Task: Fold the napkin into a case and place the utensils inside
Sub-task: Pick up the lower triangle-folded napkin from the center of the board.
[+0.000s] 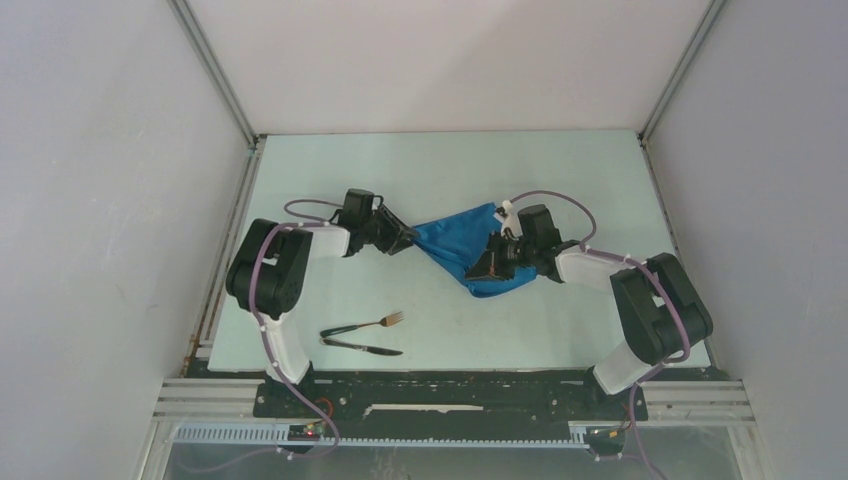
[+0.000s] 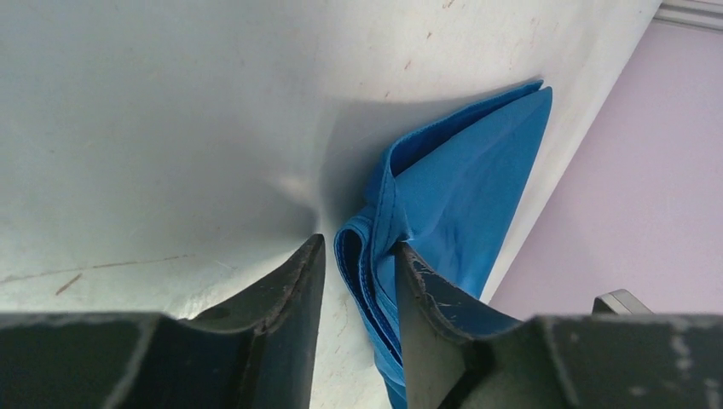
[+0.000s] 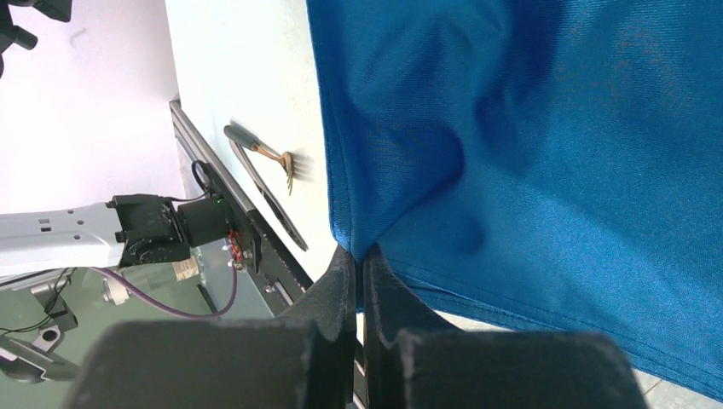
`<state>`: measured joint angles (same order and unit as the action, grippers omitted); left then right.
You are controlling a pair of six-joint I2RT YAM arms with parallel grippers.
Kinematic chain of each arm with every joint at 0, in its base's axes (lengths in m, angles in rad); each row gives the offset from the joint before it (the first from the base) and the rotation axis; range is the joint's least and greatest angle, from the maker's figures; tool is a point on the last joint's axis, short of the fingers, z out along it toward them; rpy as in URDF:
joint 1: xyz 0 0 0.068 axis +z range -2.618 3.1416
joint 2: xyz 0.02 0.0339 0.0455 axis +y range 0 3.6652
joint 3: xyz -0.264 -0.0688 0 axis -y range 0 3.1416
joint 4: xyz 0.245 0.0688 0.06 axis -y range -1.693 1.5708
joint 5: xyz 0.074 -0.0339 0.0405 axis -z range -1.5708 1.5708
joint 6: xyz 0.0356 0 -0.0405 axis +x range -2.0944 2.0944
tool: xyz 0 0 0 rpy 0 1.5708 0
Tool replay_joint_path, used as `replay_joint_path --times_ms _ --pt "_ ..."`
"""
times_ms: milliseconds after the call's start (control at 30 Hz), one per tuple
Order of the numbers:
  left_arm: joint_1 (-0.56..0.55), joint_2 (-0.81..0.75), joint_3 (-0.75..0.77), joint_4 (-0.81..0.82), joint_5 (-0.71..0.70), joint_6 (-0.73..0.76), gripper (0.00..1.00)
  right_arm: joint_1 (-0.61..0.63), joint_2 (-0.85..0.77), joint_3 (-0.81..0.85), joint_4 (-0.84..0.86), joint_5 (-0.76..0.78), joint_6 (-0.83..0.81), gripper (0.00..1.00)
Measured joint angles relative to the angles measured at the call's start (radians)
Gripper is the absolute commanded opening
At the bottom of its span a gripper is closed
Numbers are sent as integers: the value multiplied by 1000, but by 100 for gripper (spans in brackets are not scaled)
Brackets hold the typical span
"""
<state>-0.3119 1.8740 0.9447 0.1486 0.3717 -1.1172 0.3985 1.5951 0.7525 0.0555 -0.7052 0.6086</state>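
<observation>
The bright blue napkin (image 1: 455, 245) lies bunched in a rough triangle between my two grippers, partly lifted off the middle of the table. My left gripper (image 1: 405, 240) sits at its left tip. In the left wrist view the jaws (image 2: 358, 260) stand apart around the napkin's folded edge (image 2: 460, 179), which rests against the right finger (image 2: 422, 294) with a gap to the left one. My right gripper (image 1: 492, 266) is shut on a pinch of the napkin (image 3: 529, 128), its tips (image 3: 360, 256) pressed together on the cloth. The fork (image 1: 365, 324) and knife (image 1: 362, 348) lie side by side near the front edge.
White walls enclose the pale table (image 1: 560, 170) on three sides. A black rail and metal frame (image 1: 450, 400) run along the near edge. The left arm's base (image 3: 145, 230) shows in the right wrist view, beyond the fork (image 3: 274, 157).
</observation>
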Motion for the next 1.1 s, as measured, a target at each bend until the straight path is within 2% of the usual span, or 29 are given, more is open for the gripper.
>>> replay_joint_path --times_ms 300,767,967,1100 --pt "-6 8 66 -77 -40 28 12 -6 -19 -31 3 -10 0 0" --pt "-135 8 383 -468 -253 82 4 -92 -18 -82 -14 -43 -2 0" --pt "-138 16 396 -542 -282 88 1 -66 -18 -82 -34 -31 -14 0" --pt "-114 21 367 -560 -263 114 0 16 -18 -84 -27 -3 -8 0"
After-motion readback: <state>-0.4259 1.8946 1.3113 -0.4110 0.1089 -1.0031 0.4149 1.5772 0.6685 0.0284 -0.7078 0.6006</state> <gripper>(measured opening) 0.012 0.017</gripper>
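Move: The folded napkin's left corner stands between the left hand's half-open fingers, about 1 cm ahead and 1 cm to the right, nearly level with them. From the left hand, the fork lies some 20 cm back and 9 cm left, the knife 25 cm back and 9 cm left, both roughly 3 cm lower. The right hand already holds the near edge; that left corner is about 10 cm ahead and 10 cm left of it, some 3 cm lower. The napkin's left corner gets pinched as the left fingers close from under half open to shut; the left hand rises about 5 cm, drifting right and a little forward, then sinks back left partway, its left side rolling up nearly 20 degrees. The right hand keeps its grip on the near edge, goes right and down, then back towards its base and leftward. ##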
